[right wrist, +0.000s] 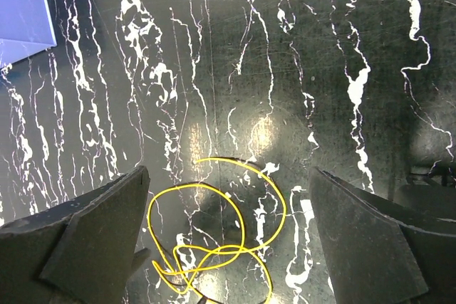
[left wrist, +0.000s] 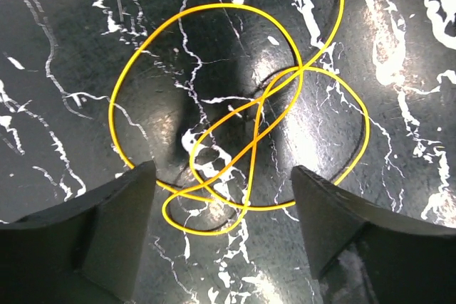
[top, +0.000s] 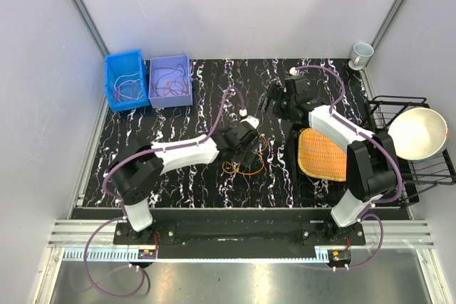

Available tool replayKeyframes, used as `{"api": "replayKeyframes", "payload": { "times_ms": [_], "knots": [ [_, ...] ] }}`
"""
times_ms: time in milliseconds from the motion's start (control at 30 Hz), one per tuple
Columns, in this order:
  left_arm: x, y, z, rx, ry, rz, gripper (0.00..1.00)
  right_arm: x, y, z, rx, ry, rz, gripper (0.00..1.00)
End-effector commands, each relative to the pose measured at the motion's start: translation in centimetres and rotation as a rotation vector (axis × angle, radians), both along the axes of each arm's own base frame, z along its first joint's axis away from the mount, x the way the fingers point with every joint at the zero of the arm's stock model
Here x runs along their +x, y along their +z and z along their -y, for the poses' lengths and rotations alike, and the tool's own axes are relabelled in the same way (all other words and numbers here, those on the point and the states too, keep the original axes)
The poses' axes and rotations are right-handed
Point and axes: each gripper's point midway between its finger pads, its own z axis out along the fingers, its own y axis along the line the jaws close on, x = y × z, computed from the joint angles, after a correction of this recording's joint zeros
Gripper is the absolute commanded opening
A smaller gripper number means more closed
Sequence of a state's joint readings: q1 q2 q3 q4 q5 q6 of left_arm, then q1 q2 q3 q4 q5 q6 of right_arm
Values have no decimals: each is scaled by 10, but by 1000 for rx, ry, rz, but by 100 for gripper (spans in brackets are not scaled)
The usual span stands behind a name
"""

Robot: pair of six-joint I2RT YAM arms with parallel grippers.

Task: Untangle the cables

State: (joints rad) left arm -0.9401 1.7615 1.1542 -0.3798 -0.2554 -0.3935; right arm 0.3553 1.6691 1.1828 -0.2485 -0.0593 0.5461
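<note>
A tangle of thin yellow cable lies on the black marbled table, just in front of my left gripper (top: 251,149). In the left wrist view the yellow cable (left wrist: 214,94) forms overlapping loops on the table. My left gripper (left wrist: 221,169) hangs open over it, and the lowest loop lies between the fingers without touching them. My right gripper (top: 273,99) hovers farther back, open and empty. From the right wrist the yellow cable (right wrist: 214,236) shows on the table below my right gripper (right wrist: 228,172). More cables lie in two bins.
A blue bin (top: 109,85) and a lavender bin (top: 169,98) stand at the back left; the lavender bin's corner (right wrist: 21,5) shows from the right wrist. An orange woven mat (top: 322,154) lies on the right, beside a black rack (top: 427,169) holding a white bowl (top: 417,133). A cup (top: 361,53) stands at the back right.
</note>
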Motion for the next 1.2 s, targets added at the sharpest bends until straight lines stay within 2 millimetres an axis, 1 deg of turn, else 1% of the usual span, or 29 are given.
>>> {"api": "replayKeyframes", "payload": {
  "times_ms": [0,100,367,467,500,533,600,667,700,733,800,900,1000,1033,1100,1133,1167],
  "knots": [
    [11,6,17,-5,-19,53,76,5,19,-8,47,17,46,98],
    [11,0,18,10,-18,47,72,6,16,-9,48,19,39,98],
    [19,-11,13,57,0,73,70,7,11,-15,69,31,22,98],
    [21,-17,14,73,-5,72,67,7,10,-16,74,37,16,97],
    [23,-17,15,73,-3,74,65,7,10,-16,78,35,16,97],
    [23,-18,15,73,-4,72,59,7,9,-17,76,37,15,97],
    [23,-20,15,76,-1,72,55,8,8,-17,80,36,12,97],
    [24,-22,15,81,2,75,44,8,8,-19,83,41,12,97],
    [25,-22,14,85,6,79,36,8,7,-19,85,40,9,97],
    [25,-24,13,89,6,77,18,8,7,-20,87,42,7,96],
    [26,-24,13,92,9,80,1,8,6,-21,93,43,4,96],
    [25,-21,10,93,14,77,0,8,5,-22,97,49,1,96],
    [25,-7,10,72,17,89,0,9,3,-23,103,48,-4,95],
    [26,2,10,56,19,102,0,8,3,-23,103,50,-4,95],
    [26,12,7,40,22,101,0,8,3,-23,105,48,-6,95],
    [27,23,6,21,25,113,0,8,2,-24,106,50,-7,95],
    [28,29,3,15,29,114,0,8,3,-24,107,51,-6,95]
  ]
}}
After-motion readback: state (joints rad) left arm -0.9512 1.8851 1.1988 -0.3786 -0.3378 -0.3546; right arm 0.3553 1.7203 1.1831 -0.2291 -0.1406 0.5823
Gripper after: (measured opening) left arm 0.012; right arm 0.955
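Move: The yellow cable's crossed strands lie almost under the open left fingers, about 1 cm ahead and 4 cm below. The cable's near-side free end is roughly 8 cm ahead, also on the table. The woven tray stands some 22 cm to the right, about level, and the purple box some 23 cm ahead and 24 cm left. From the right hand, the crossing lies about 14 cm back, 7 cm left and 11 cm below. Straight down onto the tangled middle of the yellow cable goes the left hand, sinking about 3.5 cm, easing 1 cm forward late on and rolling slightly so its left side rises. Low at the table, its wide-open fingers then shut quickly and pinch the crossing strands. The right hand, still open, drifts about 1.5 cm left and down over bare table. ##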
